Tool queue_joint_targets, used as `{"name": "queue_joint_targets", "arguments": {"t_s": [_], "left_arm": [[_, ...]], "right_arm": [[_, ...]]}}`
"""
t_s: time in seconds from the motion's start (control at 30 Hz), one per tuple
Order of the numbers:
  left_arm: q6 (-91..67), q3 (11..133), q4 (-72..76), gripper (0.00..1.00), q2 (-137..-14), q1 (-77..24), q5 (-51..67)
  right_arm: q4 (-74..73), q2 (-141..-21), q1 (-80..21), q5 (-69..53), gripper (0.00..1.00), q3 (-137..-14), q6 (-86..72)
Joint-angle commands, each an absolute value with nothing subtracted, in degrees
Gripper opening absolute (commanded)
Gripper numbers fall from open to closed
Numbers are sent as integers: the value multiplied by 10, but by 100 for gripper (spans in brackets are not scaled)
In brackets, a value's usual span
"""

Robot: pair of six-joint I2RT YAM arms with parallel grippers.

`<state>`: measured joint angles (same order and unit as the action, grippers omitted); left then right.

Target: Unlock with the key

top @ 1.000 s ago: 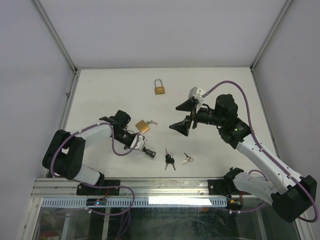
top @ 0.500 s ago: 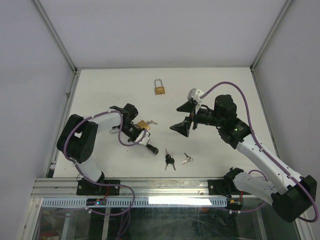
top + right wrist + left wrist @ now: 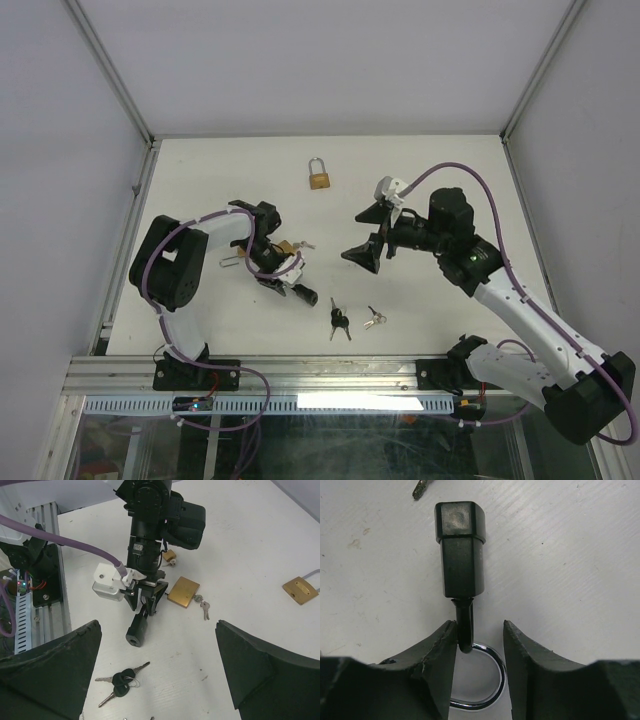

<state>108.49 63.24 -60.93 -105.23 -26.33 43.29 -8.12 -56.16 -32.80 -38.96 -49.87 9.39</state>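
A black tool (image 3: 461,550) lies flat on the white table, its thick end pointing away from my left gripper (image 3: 480,627). Its thin black stem (image 3: 492,680) sits between the parted jaws; the left finger touches the stem and the right finger stands clear. From above, the left gripper (image 3: 283,272) is just up-left of the black tool. A bunch of black-headed keys (image 3: 338,320) lies loose near the front, also in the right wrist view as black-headed keys (image 3: 119,681). My right gripper (image 3: 352,236) hovers wide open and holds nothing.
A brass padlock (image 3: 183,591) with a key (image 3: 202,605) in it lies beside the left gripper. A second brass padlock (image 3: 319,178) stands farther back. Small silver keys (image 3: 375,318) lie right of the black-headed bunch. A small brass lock (image 3: 169,556) sits behind the left wrist.
The left arm has swung inward and moved slightly back, shifting the black tool with it. Its jaws were shut on the black tool's stem and have now parted. The right arm has barely moved.
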Motion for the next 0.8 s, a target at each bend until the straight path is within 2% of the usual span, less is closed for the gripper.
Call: {"name": "queue_joint_targets", "arguments": {"t_s": [0.0,0.1,0.23,0.33,0.47,0.57,0.63,0.77], "left_arm": [[1117,640,-628,47,-1043,-269,445],[1113,641,-624,64,-1039,-269,456],[1089,647,-604,98,-1015,-268,471],[1068,646,-591,99,-986,-259,475],[1067,625,-583,99,-930,-242,474],[1045,608,-578,99,-878,-230,490],[996,597,-565,99,-843,-223,507],[835,571,-470,99,-755,-210,540]], "right_arm": [[-82,-550,-331,-380,100,-538,115],[-85,-552,-330,-380,100,-541,115],[-115,-559,-331,-345,100,-553,93],[-160,-565,-331,-224,99,-572,13],[-276,-583,-331,-61,82,-582,-138],[-376,-626,-348,-14,66,-579,-242],[-417,-656,-378,-3,59,-576,-286],[-417,-699,-453,15,57,-568,-326]]}}
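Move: The left hand sits at the shackle end of the black padlock, whose middle lies about 5 cm to its right and 1 cm back, just below; the open brass padlock's body is some 8 cm ahead and 2 cm right. From the high right hand, the black-headed keys lie roughly 8 cm back, 3 cm left and 26 cm down, with the silver keys 8 cm back and 6 cm right, and the black padlock 2 cm back and 12 cm left, both about as low. Straight up goes the left hand, nearly 9 cm off the black padlock, after its already parting fingers spread fully around the shackle; it tilts slightly as it climbs. The right hand first swings forward and right a few centimetres, then dives about 11 cm and draws back towards the black-headed keys, its sideways-pointing fingers turning clockwise and steeply down while they close to a little over half open. ##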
